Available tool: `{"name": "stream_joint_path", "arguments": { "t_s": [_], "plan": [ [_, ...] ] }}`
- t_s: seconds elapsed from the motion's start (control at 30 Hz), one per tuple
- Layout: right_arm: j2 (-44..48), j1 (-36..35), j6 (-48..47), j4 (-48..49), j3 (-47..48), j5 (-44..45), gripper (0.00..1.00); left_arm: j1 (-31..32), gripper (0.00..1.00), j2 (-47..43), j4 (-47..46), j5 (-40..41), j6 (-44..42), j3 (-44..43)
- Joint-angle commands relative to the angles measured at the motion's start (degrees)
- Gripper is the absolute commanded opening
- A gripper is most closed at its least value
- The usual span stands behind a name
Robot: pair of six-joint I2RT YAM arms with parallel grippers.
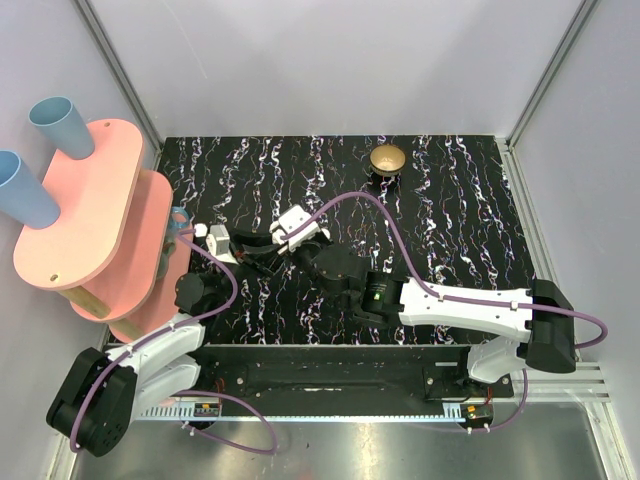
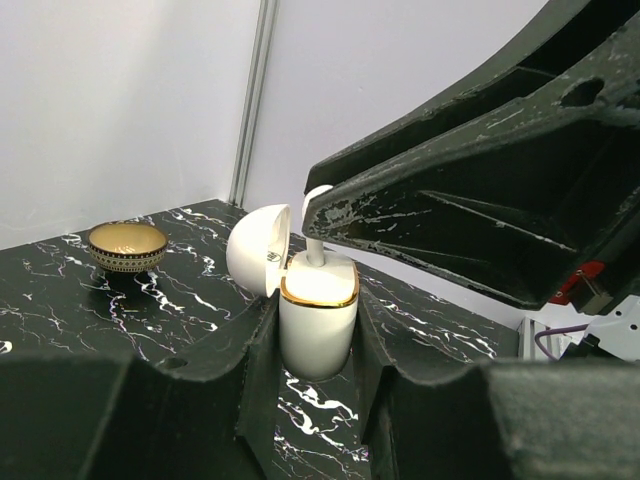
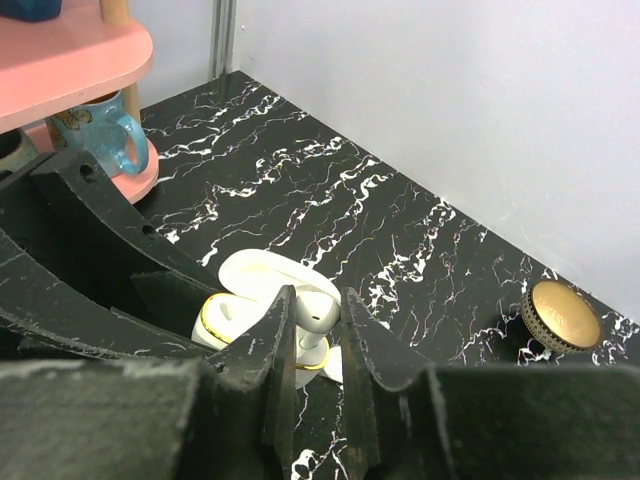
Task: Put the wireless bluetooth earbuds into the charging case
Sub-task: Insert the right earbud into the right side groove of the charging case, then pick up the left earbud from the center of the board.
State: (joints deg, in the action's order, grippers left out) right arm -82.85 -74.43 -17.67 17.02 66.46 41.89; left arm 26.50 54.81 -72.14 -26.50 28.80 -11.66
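Note:
The charging case [image 2: 316,320], white with a gold rim, is held upright well above the black marble table with its lid [image 2: 255,250] swung open to the left. My left gripper [image 2: 317,330] is shut on the case body, one finger on each side. Directly over the case, my right gripper [image 3: 318,295] is shut on one of the white earbuds [image 3: 318,312]. Its stem [image 2: 315,245] points down and reaches the case's open top [image 3: 225,320]. From above, both grippers [image 1: 262,250] meet at the table's left middle and hide the case.
A gold round dish [image 1: 387,158] on a black base sits at the table's far edge. A pink three-tier shelf [image 1: 90,215] with two blue cups [image 1: 62,125] stands at the left, with a blue mug [image 3: 105,140] on its lowest tier. Grey walls enclose the table.

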Motion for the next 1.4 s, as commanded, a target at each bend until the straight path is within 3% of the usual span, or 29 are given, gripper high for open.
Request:
{"name": "stream_joint_path", "arguments": {
  "t_s": [0.0,0.33,0.53,0.7,0.8,0.83,0.93,1.03,1.37],
  "plan": [
    [1.3,-0.4,-2.1,-1.3,0.8,-1.5,0.0,0.0,0.0,-0.3,-23.2,1.2,-0.7,-2.1],
    [2.2,-0.4,2.2,-8.0,0.9,-5.6,0.0,0.1,0.0,-0.7,-23.3,1.9,-1.1,-1.8],
    [2.3,-0.4,3.3,-9.8,1.7,-4.8,0.15,0.0,0.0,-0.6,-23.2,1.8,-1.4,-1.9],
    [2.9,-0.4,3.8,-9.6,2.9,-5.1,0.44,0.0,0.0,-0.4,-23.2,1.5,-1.6,-1.8],
    [3.7,-0.4,4.4,-9.2,3.2,-5.7,0.47,0.0,0.0,-0.4,-23.2,1.3,-1.9,-1.8],
    [3.9,-0.4,4.5,-8.8,3.2,-5.9,0.54,0.0,0.0,-0.3,-23.2,1.4,-1.9,-1.7],
    [5.5,-0.4,5.5,-8.4,2.9,-7.1,0.56,0.0,0.0,-0.3,-23.2,1.3,-2.2,-1.5],
    [7.9,-0.4,7.4,-8.1,2.5,-7.8,0.64,0.0,0.0,-0.1,-23.2,1.4,-2.4,-1.3],
    [17.3,-0.3,11.7,-6.9,-0.4,-7.0,0.73,0.0,0.0,-0.2,-23.2,1.3,-3.5,-0.6]
  ]
}}
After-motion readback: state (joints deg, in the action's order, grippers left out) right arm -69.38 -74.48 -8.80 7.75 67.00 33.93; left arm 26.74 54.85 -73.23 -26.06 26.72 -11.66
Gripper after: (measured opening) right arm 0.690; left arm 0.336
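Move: The charging case's right groove lies just under the right hand, about 2 cm below and 1 cm ahead, with the earbud's stem already pointing into it. The open lid stands some 3 cm ahead and 3 cm to the left, about 1 cm lower. The left fingertips grip the case's near end, roughly 3 cm left, 1 cm back and 4 cm below. From the left hand, the groove is about 2 cm ahead, 3 cm right and 2 cm up. The right earbud, already pinched by its head, is eased about 1 cm down and slightly back into the case's right groove by the right hand. The fingers then open wide and let go, and the hand backs away, rising some 7 cm from its lowest point while drawing back and to the right, rolling about 15 degrees so its left side lifts. The left hand keeps the case gripped almost still. ##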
